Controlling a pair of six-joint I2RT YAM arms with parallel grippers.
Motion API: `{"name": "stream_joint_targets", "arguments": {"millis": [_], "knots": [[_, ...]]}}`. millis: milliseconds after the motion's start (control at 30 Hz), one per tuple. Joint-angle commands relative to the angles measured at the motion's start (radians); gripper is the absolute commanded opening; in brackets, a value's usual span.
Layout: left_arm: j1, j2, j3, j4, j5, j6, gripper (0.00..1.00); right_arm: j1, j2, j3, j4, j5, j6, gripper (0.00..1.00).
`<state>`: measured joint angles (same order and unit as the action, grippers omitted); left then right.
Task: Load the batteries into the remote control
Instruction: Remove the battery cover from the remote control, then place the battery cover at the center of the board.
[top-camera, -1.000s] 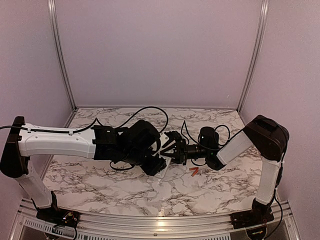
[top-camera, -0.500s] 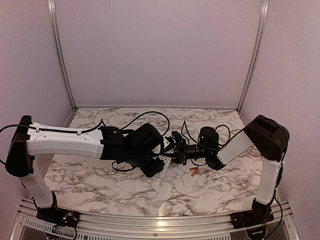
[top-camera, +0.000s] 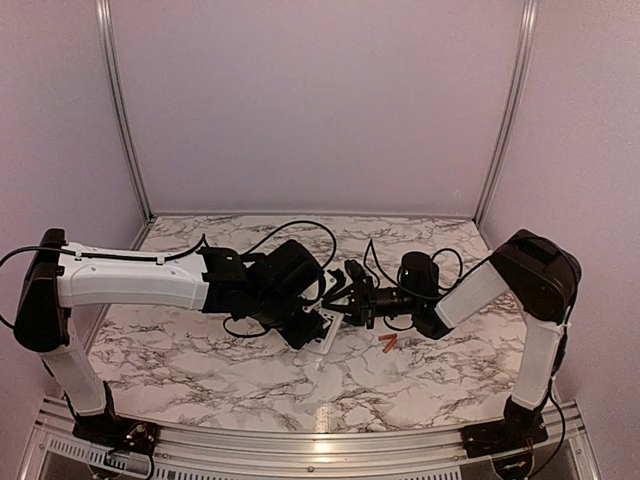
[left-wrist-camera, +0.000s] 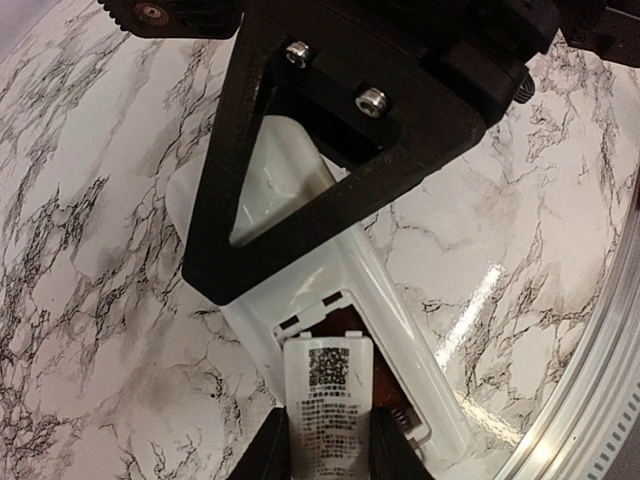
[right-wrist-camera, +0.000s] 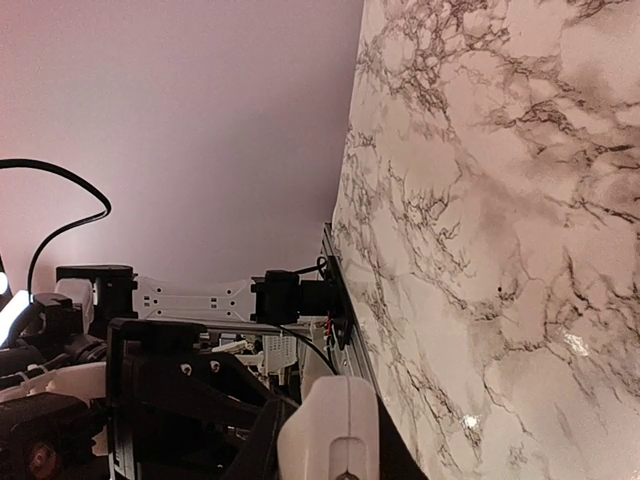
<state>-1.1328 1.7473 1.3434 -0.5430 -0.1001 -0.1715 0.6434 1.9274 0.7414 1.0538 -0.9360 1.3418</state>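
The white remote control (left-wrist-camera: 398, 318) lies tilted, back side up, with its battery bay (left-wrist-camera: 352, 318) open; the bay's inside looks dark reddish-brown with a spring at the right. My right gripper (top-camera: 345, 300) is shut on the remote's far end, which also shows in the right wrist view (right-wrist-camera: 335, 425). My left gripper (left-wrist-camera: 328, 445) is shut on the small white flat cover piece (left-wrist-camera: 328, 400) with a printed label, its top edge at the bay opening. Orange batteries (top-camera: 388, 342) lie on the table just right of the remote. Whether a cell sits in the bay I cannot tell.
The marble table (top-camera: 200, 360) has metal rails along its near edge (top-camera: 320, 440). Black cables (top-camera: 300, 222) loop behind both grippers. Purple walls enclose the back and sides.
My left gripper has moved down a little with the cover piece, bringing it against the remote's open bay. The right gripper has held the remote almost still.
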Motion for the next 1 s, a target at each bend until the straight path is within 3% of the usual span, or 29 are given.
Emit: {"name": "stream_joint_targets", "arguments": {"millis": [0, 267, 700, 967], "knots": [[0.014, -0.026, -0.019, -0.009, 0.029, 0.002, 0.20, -0.037, -0.044, -0.007, 0.012, -0.002, -0.009, 0.00], [0.085, -0.097, -0.113, 0.054, 0.063, -0.029, 0.19, -0.127, -0.121, -0.069, -0.083, 0.007, -0.105, 0.00], [0.185, 0.050, -0.212, 0.093, 0.026, -0.065, 0.18, -0.323, -0.356, -0.157, -0.361, -0.012, -0.327, 0.00], [0.197, 0.135, -0.198, 0.084, 0.020, -0.058, 0.19, -0.409, -0.440, -0.205, -0.413, -0.064, -0.383, 0.00]]}}
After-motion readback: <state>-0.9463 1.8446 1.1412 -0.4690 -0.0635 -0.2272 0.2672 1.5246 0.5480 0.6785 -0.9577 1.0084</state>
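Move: The left hand already pinches the battery cover; the open table it is bound for lies about 12 cm below, 8 cm left and 4 cm ahead. The remote's middle is some 2 cm ahead, 2 cm right and 2 cm below this hand. The right hand still grips the remote; the batteries lie about 12 cm to its right, 1 cm ahead and 12 cm down. Left hand lowers the held cover 10 cm while moving left; right carries the remote some 14 cm right. ##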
